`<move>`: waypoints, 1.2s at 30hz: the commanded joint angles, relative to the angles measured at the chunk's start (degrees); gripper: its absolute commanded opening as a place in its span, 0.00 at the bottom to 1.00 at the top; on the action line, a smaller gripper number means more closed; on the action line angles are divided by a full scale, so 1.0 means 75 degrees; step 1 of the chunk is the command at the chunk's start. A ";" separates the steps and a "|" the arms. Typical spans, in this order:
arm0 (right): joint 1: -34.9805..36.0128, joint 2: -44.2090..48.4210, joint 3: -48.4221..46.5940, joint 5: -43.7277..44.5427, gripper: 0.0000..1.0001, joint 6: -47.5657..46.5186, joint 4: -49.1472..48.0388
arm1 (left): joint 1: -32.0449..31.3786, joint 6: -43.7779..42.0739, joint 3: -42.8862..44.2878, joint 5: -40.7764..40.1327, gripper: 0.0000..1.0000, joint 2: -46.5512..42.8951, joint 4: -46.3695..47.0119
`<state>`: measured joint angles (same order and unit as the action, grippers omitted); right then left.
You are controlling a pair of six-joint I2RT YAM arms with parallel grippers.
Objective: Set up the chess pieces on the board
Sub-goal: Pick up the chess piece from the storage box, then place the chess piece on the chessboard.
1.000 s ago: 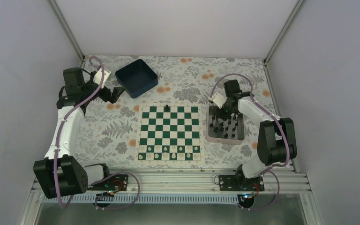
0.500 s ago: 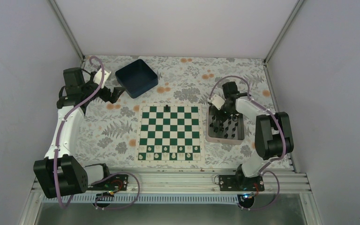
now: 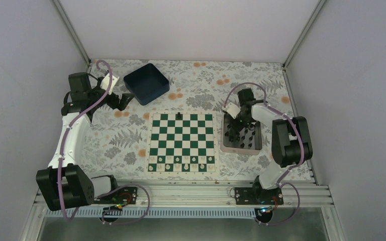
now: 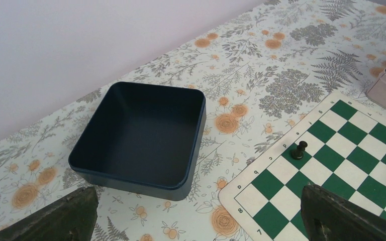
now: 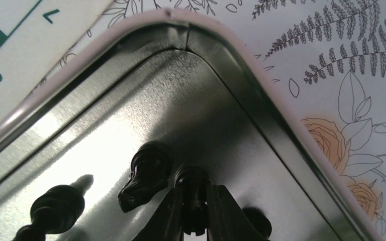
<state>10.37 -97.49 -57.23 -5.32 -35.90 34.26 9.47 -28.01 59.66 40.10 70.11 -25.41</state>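
Observation:
The green-and-white board (image 3: 182,143) lies mid-table, with one black piece (image 3: 180,115) standing on its far row; the left wrist view shows that piece (image 4: 298,150) as well. Several black chess pieces stand in the silver tray (image 3: 240,149) right of the board. My right gripper (image 3: 240,123) is down in the tray's far end. In the right wrist view it (image 5: 195,201) is shut on a black rook-like piece (image 5: 193,182), beside a black knight (image 5: 143,175). My left gripper (image 3: 125,99) hangs open near the blue bin, holding nothing.
A dark blue square bin (image 3: 147,83) sits at the back left, empty inside (image 4: 140,133). Small white pieces (image 3: 181,159) stand along the board's near rows. The tray's curved rim (image 5: 261,65) lies close around my right gripper. Walls enclose the table on three sides.
My right gripper has sunk into the far end of the tray and closed its fingers on a black piece. The right elbow has swung inward. The left arm has not moved.

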 commanded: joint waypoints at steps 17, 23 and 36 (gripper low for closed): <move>0.1006 0.0858 -0.2567 -0.0476 0.04 0.0317 0.1910 | -0.0021 -0.0048 0.0029 0.0179 1.00 0.0004 0.0036; 0.1406 -0.0104 -0.3095 -0.0560 0.04 0.0274 0.1854 | -0.0021 0.0008 -0.0020 0.0039 1.00 -0.0127 0.0106; 0.1619 -0.1573 -0.3391 -0.0866 0.05 0.0265 0.1376 | -0.0018 -0.0026 0.0014 0.0079 1.00 -0.0113 0.0046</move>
<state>21.54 -107.92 -80.47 -9.61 -34.41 45.98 9.47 -27.97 59.66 40.05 70.11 -25.39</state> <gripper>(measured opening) 0.103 0.999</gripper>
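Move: The right hand's fingers are already shut on a black chess piece in the box. The free far-right corner square of the board lies about 12 cm to this hand's left, 5 cm ahead and 3 cm lower. The box's far left corner is some 5 cm ahead and 4 cm left, a knight 2 cm left and 1 cm back. From the idle left hand, the corner square is roughly 34 cm right, 2 cm ahead and 25 cm below. Up first, by about 13 cm, the right hand lifts the pinched black piece out of the box, easing forward. It swings left over the box's rim towards the board's far-right corner square, some 10 cm in all, turning slightly counter-clockwise, then sinks about 9 cm with the fingers still shut on the piece. ##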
